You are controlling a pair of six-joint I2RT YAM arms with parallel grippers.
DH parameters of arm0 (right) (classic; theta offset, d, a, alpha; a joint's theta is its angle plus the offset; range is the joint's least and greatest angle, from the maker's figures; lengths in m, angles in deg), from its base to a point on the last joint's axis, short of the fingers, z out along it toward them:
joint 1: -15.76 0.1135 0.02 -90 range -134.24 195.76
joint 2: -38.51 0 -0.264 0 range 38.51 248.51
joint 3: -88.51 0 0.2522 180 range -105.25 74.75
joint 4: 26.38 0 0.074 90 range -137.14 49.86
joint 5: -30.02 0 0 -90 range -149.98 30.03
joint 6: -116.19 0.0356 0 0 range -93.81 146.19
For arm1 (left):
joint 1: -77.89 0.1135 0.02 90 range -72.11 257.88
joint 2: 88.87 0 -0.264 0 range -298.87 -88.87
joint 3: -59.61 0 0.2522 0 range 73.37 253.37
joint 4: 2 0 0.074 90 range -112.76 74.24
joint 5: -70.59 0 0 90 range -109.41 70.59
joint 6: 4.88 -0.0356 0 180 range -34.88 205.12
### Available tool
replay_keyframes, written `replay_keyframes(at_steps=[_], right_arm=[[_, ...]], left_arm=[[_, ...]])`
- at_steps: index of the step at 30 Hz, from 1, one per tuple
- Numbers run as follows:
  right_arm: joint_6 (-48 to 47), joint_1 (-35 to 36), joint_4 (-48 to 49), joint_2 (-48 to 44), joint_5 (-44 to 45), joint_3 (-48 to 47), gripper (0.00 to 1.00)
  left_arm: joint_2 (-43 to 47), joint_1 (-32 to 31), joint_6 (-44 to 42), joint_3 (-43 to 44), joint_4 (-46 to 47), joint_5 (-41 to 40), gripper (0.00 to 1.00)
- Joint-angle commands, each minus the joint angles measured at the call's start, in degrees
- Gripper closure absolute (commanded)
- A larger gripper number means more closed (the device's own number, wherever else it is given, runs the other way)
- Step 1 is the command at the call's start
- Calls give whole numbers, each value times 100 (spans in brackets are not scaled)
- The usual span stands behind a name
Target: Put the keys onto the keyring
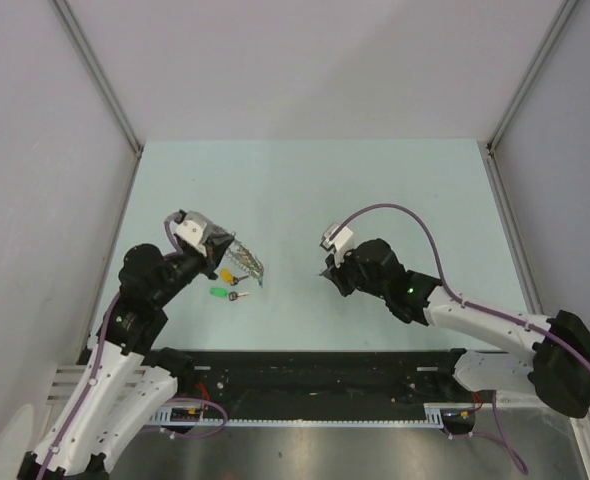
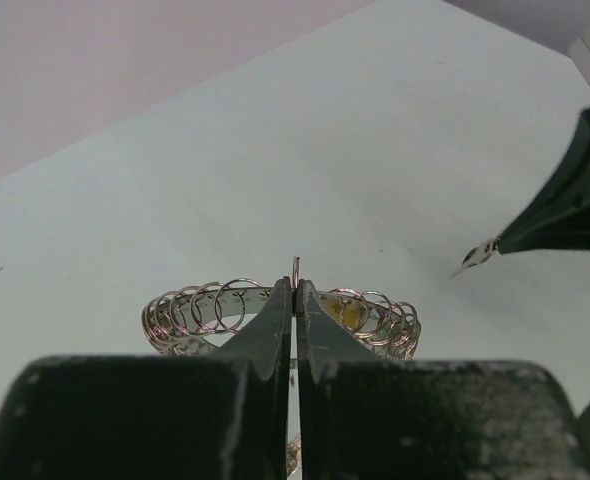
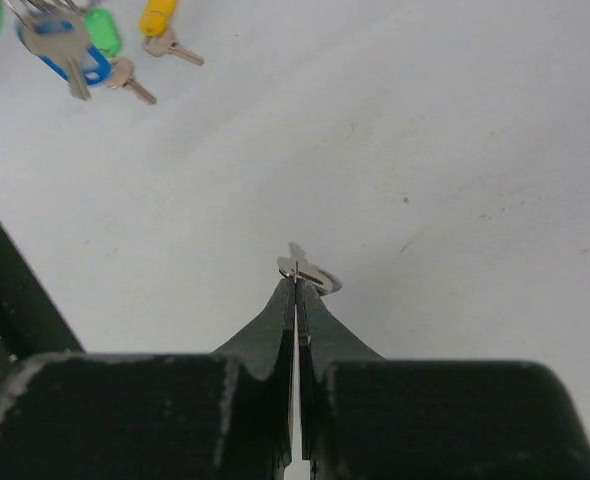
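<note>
My left gripper (image 1: 233, 256) is shut on one thin ring of the keyring (image 1: 251, 264), a metal band strung with several wire rings, and holds it above the table. In the left wrist view the pinched ring (image 2: 296, 272) stands up between the fingertips, with the band (image 2: 200, 310) curving behind. My right gripper (image 1: 326, 272) is shut on a small bare-metal key (image 3: 307, 271), whose tip also shows in the left wrist view (image 2: 472, 258). Loose keys lie under the keyring: yellow (image 1: 228, 276) and green (image 1: 218, 292); a blue one (image 3: 75, 58) hangs on it in the right wrist view.
The pale green table (image 1: 375, 190) is enclosed by grey walls on the left, right and back. A black rail (image 1: 315, 370) with the arm bases runs along the near edge. The two grippers face each other about a hand's width apart.
</note>
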Motion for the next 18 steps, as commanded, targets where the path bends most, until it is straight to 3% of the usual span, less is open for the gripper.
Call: replay_keyframes(at_steps=[1, 7, 18], right_arm=[[-189, -36, -1785, -652, -503, -658, 100], [-277, -97, -2524, -1039, -1092, -1298, 100], [-1278, -53, -3104, -1189, -1576, -2495, 100]], left_arm=[[-149, -46, -256, 46, 472, 1567, 100], [-799, -212, -502, 266, 526, 3158, 100], [-1618, -1153, -1696, 908, 94, 3440, 100]])
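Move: From the left hand, which holds the keyring by its rim, the held key in the right hand's fingers is some 19 cm to the right, about 2 cm ahead and 14 cm lower. The keyring's middle lies about 17 cm left of the right hand, level fore and aft, 9 cm higher. Down on the table, the loose yellow key is about 20 cm left and 6 cm ahead of the right hand, the loose green key 23 cm left and 2 cm ahead. Towards the held key in the right hand goes the left hand, still pinching the keyring's rim: about 10 cm right and 6 cm back, dipping slightly, while it swings some 40 degrees clockwise. The right hand keeps its pinch on the key and lifts it about 12 cm, drawing back 5 cm and turning a little counter-clockwise. Both stay shut; key and keyring don't touch yet. ##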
